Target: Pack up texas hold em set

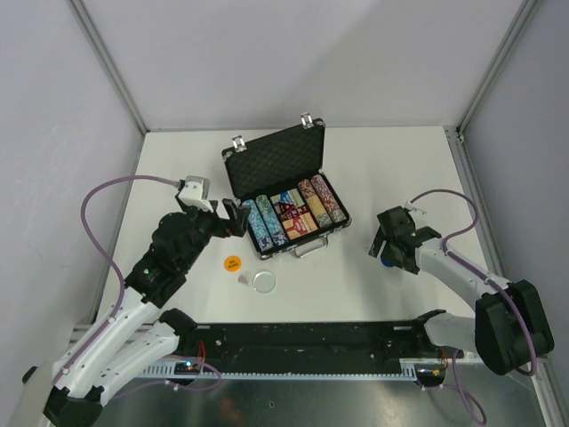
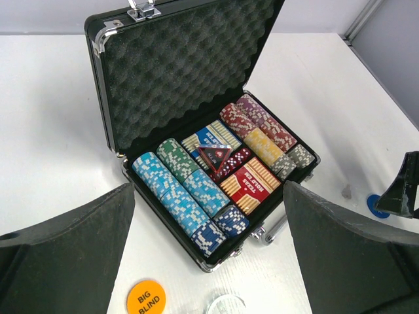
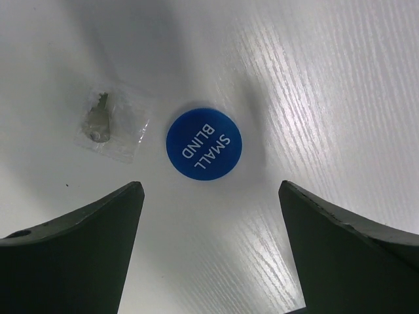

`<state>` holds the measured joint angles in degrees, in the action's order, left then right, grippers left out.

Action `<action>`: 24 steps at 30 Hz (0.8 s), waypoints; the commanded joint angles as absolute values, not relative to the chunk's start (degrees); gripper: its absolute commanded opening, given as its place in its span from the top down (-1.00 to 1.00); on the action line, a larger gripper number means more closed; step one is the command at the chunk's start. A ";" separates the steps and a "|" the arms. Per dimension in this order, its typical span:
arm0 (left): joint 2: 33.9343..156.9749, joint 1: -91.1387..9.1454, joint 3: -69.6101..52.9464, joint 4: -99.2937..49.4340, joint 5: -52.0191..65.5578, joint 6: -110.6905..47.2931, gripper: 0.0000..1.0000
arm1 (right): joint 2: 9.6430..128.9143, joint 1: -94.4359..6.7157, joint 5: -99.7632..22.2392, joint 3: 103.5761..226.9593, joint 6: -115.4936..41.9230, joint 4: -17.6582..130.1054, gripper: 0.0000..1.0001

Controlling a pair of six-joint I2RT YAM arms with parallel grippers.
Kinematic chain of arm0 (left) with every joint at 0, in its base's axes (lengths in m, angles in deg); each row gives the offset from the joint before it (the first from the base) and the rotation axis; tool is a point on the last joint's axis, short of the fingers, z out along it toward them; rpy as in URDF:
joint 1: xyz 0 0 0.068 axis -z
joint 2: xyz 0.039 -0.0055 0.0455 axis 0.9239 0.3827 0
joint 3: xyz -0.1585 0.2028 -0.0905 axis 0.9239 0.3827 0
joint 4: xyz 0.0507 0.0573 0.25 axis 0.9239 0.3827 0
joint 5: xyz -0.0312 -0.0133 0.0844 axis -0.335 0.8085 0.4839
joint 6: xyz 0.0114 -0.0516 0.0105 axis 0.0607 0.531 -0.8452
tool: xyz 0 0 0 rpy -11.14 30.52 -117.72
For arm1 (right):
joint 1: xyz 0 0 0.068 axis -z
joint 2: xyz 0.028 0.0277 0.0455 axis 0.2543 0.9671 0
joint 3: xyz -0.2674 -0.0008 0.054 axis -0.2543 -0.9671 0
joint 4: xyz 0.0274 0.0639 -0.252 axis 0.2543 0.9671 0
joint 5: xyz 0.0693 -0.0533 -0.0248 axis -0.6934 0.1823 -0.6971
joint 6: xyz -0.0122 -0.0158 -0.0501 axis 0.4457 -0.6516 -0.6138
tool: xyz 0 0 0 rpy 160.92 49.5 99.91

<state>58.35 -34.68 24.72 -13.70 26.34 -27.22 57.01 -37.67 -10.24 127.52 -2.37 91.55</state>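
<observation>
The texas hold em set's black silver-trimmed briefcase [image 1: 271,163] lies open mid-table, its foam lid [image 2: 183,65] tilted back. Inside are rows of chips [image 2: 173,193], a red card deck [image 2: 252,183], a blue deck [image 2: 213,136], red dice [image 2: 230,163] and a red triangle [image 2: 211,155]. My left gripper [image 1: 233,218] stands open just left of the case, empty. An orange BIG BLIND button [image 2: 146,297] and a clear round button [image 1: 264,282] lie in front of the case. My right gripper [image 3: 209,190] hangs open over a blue SMALL BLIND button [image 3: 203,142], apart from it.
A small key in a clear plastic bag [image 3: 108,124] lies beside the blue button. The case's chrome handle [image 2: 275,229] points toward the arms. Grey walls close in the white table [image 1: 178,169] on the left, back and right.
</observation>
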 commanded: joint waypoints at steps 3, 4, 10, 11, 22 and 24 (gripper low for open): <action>58.08 -34.91 24.51 -15.54 25.82 -27.02 -0.99 | 59.77 -34.61 -13.01 126.10 -0.73 87.54 -0.70; 58.05 -34.90 24.53 -15.58 25.92 -27.11 -0.99 | 60.15 -34.29 -13.41 125.84 -0.90 86.92 -0.65; 58.10 -34.97 24.48 -15.60 26.27 -27.19 -0.99 | 63.03 -33.83 -13.65 124.94 -1.74 84.65 -0.47; 58.19 -34.93 24.43 -15.61 26.27 -27.24 -0.99 | 63.41 -33.69 -13.64 124.91 -1.97 84.29 -0.47; 57.84 -34.96 24.57 -15.62 26.81 -27.46 -0.99 | 68.35 -31.40 -15.39 124.85 -4.87 80.01 -0.43; 57.77 -34.91 24.56 -15.62 26.90 -27.52 -0.99 | 68.53 -30.81 -16.11 124.85 -5.27 79.41 -0.38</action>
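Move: The small blind button lies flat on the table some 3 cm ahead of the right hand, about 1 cm to its right and 4 cm below. The small plastic packet sits about 3 cm farther out than the button and 6 cm to its left; the open chip case is centred roughly 15 cm ahead of the right hand and 25 cm left. From the left hand the button is about 42 cm to the right, 1 cm back and 26 cm lower. The small blind button is brought between the right hand's fingertips: the hand sinks about 3 cm to just over the table, its still-open fingers narrowing by about a fifth. Then it slides low and forward about 1.5 cm towards the button, easing slightly right, one fingertip coming close to the button's edge; no grip on it can be seen yet. ##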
